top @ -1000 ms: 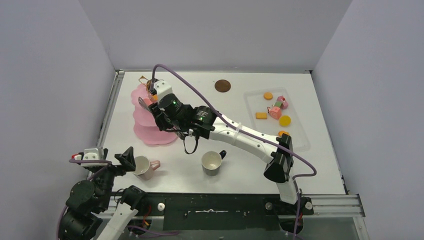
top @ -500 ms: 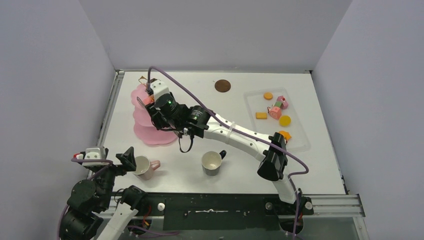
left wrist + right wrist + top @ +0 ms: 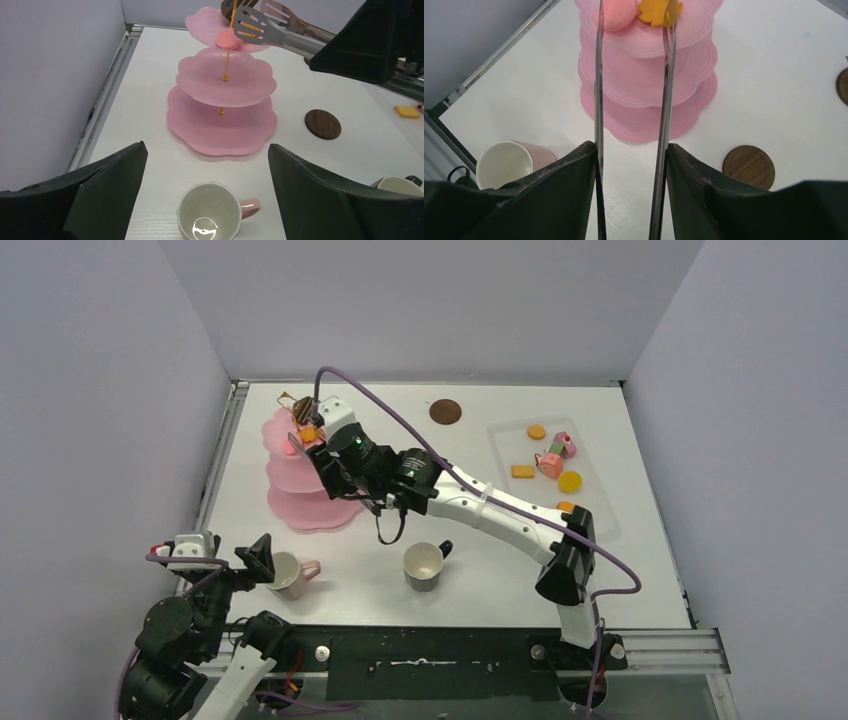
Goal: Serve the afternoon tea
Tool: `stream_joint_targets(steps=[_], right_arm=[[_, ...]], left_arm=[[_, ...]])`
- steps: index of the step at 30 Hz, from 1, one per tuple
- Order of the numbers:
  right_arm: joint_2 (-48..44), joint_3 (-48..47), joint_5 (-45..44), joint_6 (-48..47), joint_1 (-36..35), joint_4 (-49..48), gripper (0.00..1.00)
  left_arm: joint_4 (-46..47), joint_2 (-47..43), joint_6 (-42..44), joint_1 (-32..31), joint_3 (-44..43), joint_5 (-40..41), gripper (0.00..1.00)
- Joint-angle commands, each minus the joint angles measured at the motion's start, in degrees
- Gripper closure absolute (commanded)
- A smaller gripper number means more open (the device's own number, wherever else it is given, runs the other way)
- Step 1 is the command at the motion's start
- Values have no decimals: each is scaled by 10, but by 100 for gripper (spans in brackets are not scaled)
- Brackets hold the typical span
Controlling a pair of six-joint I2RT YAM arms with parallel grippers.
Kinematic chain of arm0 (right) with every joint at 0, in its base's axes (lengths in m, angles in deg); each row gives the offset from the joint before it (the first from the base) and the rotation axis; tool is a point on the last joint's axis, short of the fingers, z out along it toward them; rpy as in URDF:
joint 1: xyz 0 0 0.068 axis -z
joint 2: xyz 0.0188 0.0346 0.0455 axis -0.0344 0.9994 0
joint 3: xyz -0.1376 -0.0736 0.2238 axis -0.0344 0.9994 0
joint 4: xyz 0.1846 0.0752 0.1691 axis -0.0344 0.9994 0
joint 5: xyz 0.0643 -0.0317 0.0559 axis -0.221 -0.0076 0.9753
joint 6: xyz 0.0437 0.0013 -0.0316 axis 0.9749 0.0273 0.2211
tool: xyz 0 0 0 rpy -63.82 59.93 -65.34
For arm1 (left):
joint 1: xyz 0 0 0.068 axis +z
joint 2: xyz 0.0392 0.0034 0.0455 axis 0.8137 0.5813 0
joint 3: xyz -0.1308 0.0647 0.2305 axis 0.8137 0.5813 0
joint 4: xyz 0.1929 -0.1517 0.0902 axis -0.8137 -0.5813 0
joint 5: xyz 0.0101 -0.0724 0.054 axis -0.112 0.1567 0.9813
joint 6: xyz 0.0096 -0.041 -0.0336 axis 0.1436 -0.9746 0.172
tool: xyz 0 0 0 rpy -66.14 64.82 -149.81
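Observation:
The pink three-tier stand [image 3: 300,480] [image 3: 225,80] [image 3: 649,75] stands at the table's left. On its top tier lie a pink round pastry [image 3: 616,12] [image 3: 227,39] and an orange pastry [image 3: 655,11]. My right gripper [image 3: 325,455] [image 3: 631,150] is part open around the metal tongs [image 3: 667,100] [image 3: 280,32], whose spread tips hang over that tier, the orange pastry beside the right tip. My left gripper [image 3: 262,558] [image 3: 207,150] is open just above the pink mug [image 3: 288,575] [image 3: 210,212]. The black mug [image 3: 424,565] stands at front centre. Brown coasters [image 3: 445,411] [image 3: 749,166] lie flat.
A clear tray [image 3: 600,510] at the right holds several more pastries [image 3: 550,462]. My right arm stretches diagonally across the table's middle. A metal rail [image 3: 222,455] runs along the left edge, with grey walls on three sides.
My right gripper has shifted slightly right and back over the stand's top, and the tong arms have spread a little. The left arm and both mugs have not moved.

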Motion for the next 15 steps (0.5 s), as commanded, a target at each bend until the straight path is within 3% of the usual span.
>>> stream_joint_targets(steps=[1, 6, 15], right_arm=[[-110, 60, -5, 5, 6, -12, 50], [-197, 154, -37, 15, 22, 26, 50], [-313, 276, -74, 57, 125, 141, 51]], left_arm=[[25, 25, 4, 2, -5, -27, 10], [34, 54, -3, 2, -7, -64, 10], [53, 120, -9, 2, -2, -130, 10]])
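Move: The sweets tray, where the tongs in the right hand head next, has its middle about 44 cm to the right, 13 cm ahead and 25 cm below. The pink macaron just left on the stand's top tier is some 9 cm ahead, 8 cm left and 7 cm lower; the near coaster is 16 cm right and 11 cm ahead, and the gray mug 17 cm right and 11 cm back, both at table height. From the left hand the tray lies about 59 cm right, 25 cm ahead and 26 cm below. The tongs, already clear of the macaron and still held about half open by the right hand, are swept away from the stand and towards the tray: right about 17 cm and gathering speed, rising a couple of centimetres, with the wrist turning some 10 degrees clockwise late on. The empty left hand, still wide open, eases about 4 cm right, a little forward and down, tipping and turning clockwise slightly. ##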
